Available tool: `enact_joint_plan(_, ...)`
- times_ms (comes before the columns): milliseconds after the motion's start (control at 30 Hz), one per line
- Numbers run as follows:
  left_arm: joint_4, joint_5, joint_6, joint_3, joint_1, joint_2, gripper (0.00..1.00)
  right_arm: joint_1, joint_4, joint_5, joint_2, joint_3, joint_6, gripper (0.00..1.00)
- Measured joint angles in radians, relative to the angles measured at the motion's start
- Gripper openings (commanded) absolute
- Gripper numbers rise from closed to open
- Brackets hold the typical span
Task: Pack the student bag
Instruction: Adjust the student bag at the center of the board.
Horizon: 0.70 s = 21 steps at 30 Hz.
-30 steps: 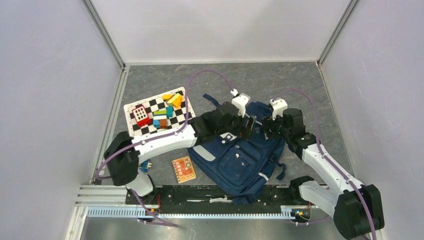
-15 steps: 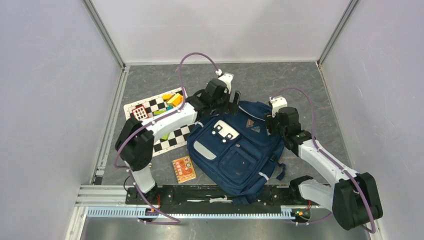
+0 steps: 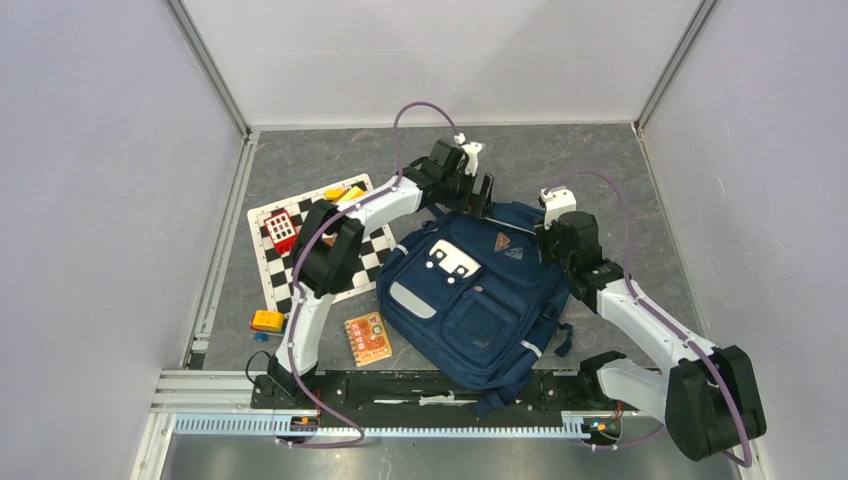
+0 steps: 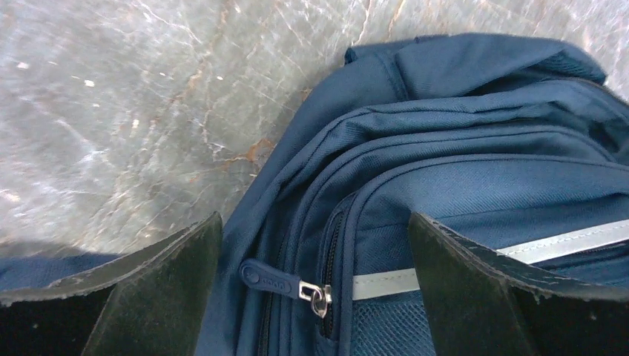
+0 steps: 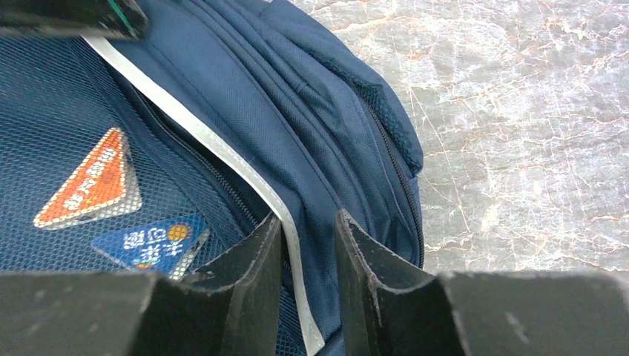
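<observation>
The student bag (image 3: 470, 300), a navy backpack with a white patch (image 3: 452, 259) and a triangular logo (image 3: 500, 243), lies flat in the middle of the floor. My left gripper (image 3: 478, 190) hovers at its far top edge. In the left wrist view this gripper (image 4: 313, 222) stands wide open, straddling a blue zip pull (image 4: 271, 279) beside a grey stripe (image 4: 382, 283). My right gripper (image 3: 548, 245) sits at the bag's upper right corner. In the right wrist view its fingers (image 5: 309, 219) are pinched narrowly on a fold of the bag's fabric (image 5: 245, 89) and grey stripe.
A checkered mat (image 3: 285, 270) with a red block (image 3: 281, 229) and coloured blocks (image 3: 345, 193) lies left of the bag. A small orange book (image 3: 367, 338) and an orange toy (image 3: 267, 321) sit near the front left. Walls close in both sides and the back.
My left arm swung from over the bag's front to its far top edge, uncovering the bag. My right gripper's jaws narrowed onto the bag's edge.
</observation>
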Motion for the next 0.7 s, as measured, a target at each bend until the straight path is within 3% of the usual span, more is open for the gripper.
enact_joint_plan(67,-0.011,0.032,0.0,0.018,0.0,0.041,0.94,0.0,0.007,-0.002,-0.019,-0.012,0.006,0.37)
enact_joint_plan(167,-0.009,0.076,-0.002,0.021,0.005,0.066,0.6,-0.002,0.026,-0.015,-0.06,-0.047,0.014,0.34)
enact_joint_plan(300,0.016,0.13,-0.018,0.016,0.01,0.067,0.25,-0.002,0.051,-0.029,-0.056,-0.054,0.014,0.3)
enact_joint_plan(400,0.065,0.155,-0.034,-0.018,0.014,0.061,0.06,-0.002,0.084,-0.04,-0.012,-0.054,0.005,0.26)
enact_joint_plan(433,0.087,0.159,-0.035,-0.036,0.015,0.055,0.02,-0.002,0.095,-0.042,0.008,-0.054,-0.003,0.21)
enact_joint_plan(533,0.14,0.155,-0.042,-0.086,0.015,0.022,0.02,-0.002,0.109,-0.048,0.049,-0.048,-0.022,0.01)
enact_joint_plan(700,0.208,0.121,-0.06,-0.208,0.019,-0.096,0.02,0.0,0.114,-0.086,0.046,-0.025,-0.019,0.0)
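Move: Just under the left hand, some 3 cm down and 1 cm back and left, lies the left end of the student bag's open top rim. The panda patch is about 10 cm back and 6 cm left of that hand, the triangular badges 7 cm back and 5 cm right. The right hand's part of the same rim sits about 2 cm below its fingertips, 1 cm forward and left; from it the badges are some 7 cm left and 2 cm back. Sinking about 2.5 cm and easing slightly back, the left hand closes its wide-open fingers on the bag's rim beside the zipper pull, then lifts some 3 cm, drawing back and finally left. Meanwhile the right hand backs off a little, then goes forward, left and down before rising about 1 cm, its part-open fingers shutting on the piped rim. ##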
